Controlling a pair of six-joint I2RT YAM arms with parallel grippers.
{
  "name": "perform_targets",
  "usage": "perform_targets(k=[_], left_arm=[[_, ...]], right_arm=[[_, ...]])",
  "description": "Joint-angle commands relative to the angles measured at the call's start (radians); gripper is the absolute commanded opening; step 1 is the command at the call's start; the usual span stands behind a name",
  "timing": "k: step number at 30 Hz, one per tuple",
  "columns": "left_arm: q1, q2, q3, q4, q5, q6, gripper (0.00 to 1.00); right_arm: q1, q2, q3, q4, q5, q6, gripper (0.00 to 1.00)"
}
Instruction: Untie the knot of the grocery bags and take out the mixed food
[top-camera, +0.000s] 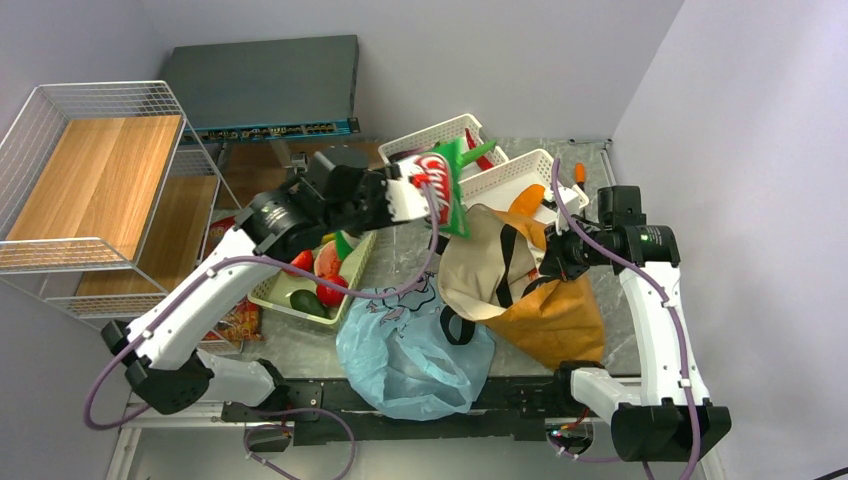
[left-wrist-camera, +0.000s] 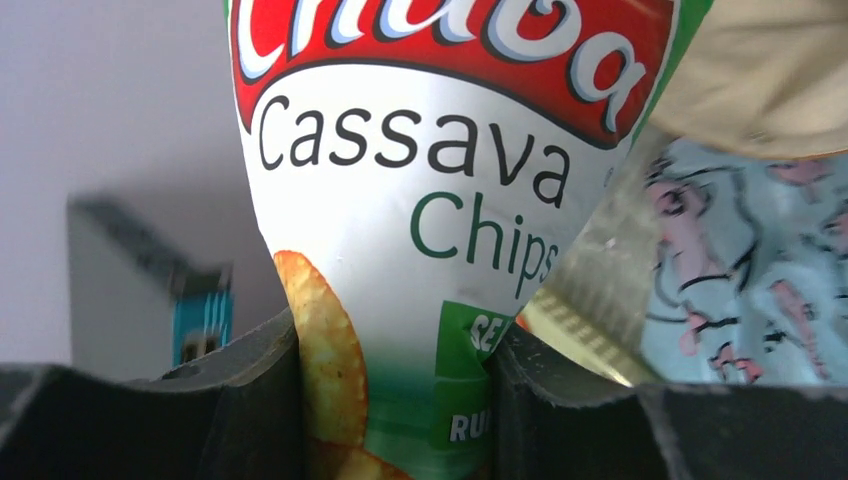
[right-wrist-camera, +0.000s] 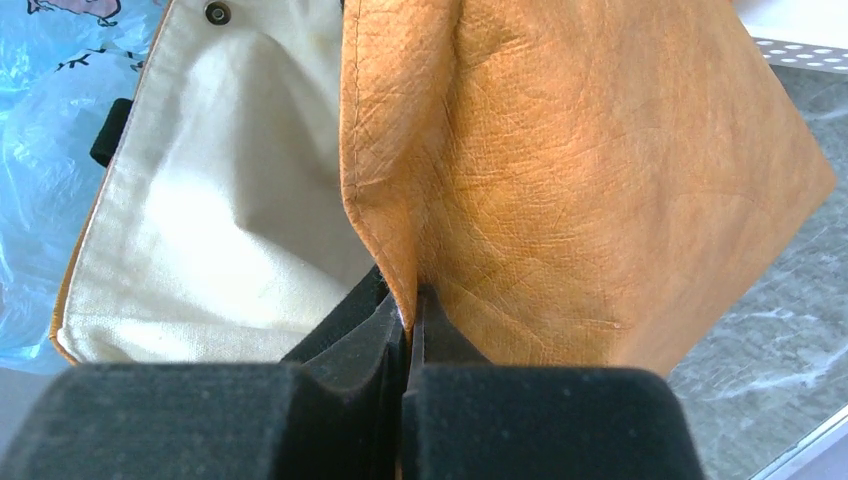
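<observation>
A red, white and green snack pack (top-camera: 447, 190) (left-wrist-camera: 400, 200) hangs above the table, left of the tote, with my left gripper (top-camera: 422, 192) (left-wrist-camera: 395, 400) shut on its lower end. The mustard-brown canvas tote (top-camera: 555, 310) (right-wrist-camera: 580, 180) stands open, showing cream lining (top-camera: 478, 262) (right-wrist-camera: 240, 220). My right gripper (top-camera: 556, 255) (right-wrist-camera: 410, 310) is shut on the tote's rim and holds it up. The light-blue plastic bag (top-camera: 410, 355) (left-wrist-camera: 740, 270) (right-wrist-camera: 40, 120) lies crumpled at the near edge. A red apple (top-camera: 331, 293), a watermelon slice (top-camera: 327, 260) and a dark avocado (top-camera: 303, 301) sit in a pale green basket (top-camera: 300, 314).
Two white baskets (top-camera: 437, 133) (top-camera: 520, 172) stand at the back, with an orange carrot (top-camera: 526, 200) by the right one. A wire shelf with wooden boards (top-camera: 95, 180) fills the left side. A grey box (top-camera: 265, 85) sits at the back. Another snack packet (top-camera: 236, 322) lies under my left arm.
</observation>
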Motion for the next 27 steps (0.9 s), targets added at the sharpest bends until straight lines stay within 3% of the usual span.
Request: perform_targets(k=[1, 7, 11, 14, 19, 21, 23, 27], left_arm=[[0.068, -0.097, -0.05, 0.054, -0.303, -0.154, 0.0], [0.201, -0.201, -0.135, 0.112, -0.57, -0.187, 0.0], [0.263, -0.244, -0.21, 0.229, -0.847, -0.137, 0.0], [0.31, -0.301, -0.345, 0.409, -1.012, 0.027, 0.0], [0.335, -0.378, -0.57, 0.912, -1.157, 0.529, 0.0], [0.369, -0.38, -0.541, 0.796, -1.172, 0.492, 0.0], [0.43, -0.359, -0.45, 0.545, -1.166, 0.314, 0.0], [0.488, -0.372, -0.348, 0.283, -1.1, -0.032, 0.0]], right_arm=[[-0.002, 0.012, 0.01, 0.033, 0.018, -0.004, 0.0], [-0.003, 0.032, 0.016, 0.033, 0.017, -0.018, 0.0], [-0.002, 0.06, 0.041, 0.033, 0.024, -0.021, 0.0], [-0.003, 0.074, 0.053, 0.032, 0.029, -0.032, 0.0], [-0.002, 0.103, 0.073, 0.021, 0.045, -0.066, 0.0], [-0.003, 0.118, 0.083, 0.017, 0.045, -0.075, 0.0], [-0.002, 0.126, 0.09, 0.015, 0.042, -0.078, 0.0], [-0.003, 0.14, 0.093, 0.017, 0.038, -0.09, 0.0]])
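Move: From the left hand, which already holds the chips bag, the wire rack's empty upper shelf lies some 54 cm left, level with it fore-and-aft and about 8 cm lower. The green basket is 19 cm left and 15 cm back, 30 cm down; the dark box is 25 cm left and 17 cm ahead, 12 cm down. From the right hand, pinching the orange bag's rim, that shelf is about 80 cm left, 13 cm ahead and 5 cm higher. Swinging quickly left across the front of the dark box towards the wire rack, the left hand carries the pinched chips bag about 32 cm, rising slightly. The wrist turns some 75 degrees counter-clockwise and lifts the fingers almost level, pointing forward-left. The right hand keeps its pinch on the orange bag's rim, easing a couple of centimetres forward and slightly down. ##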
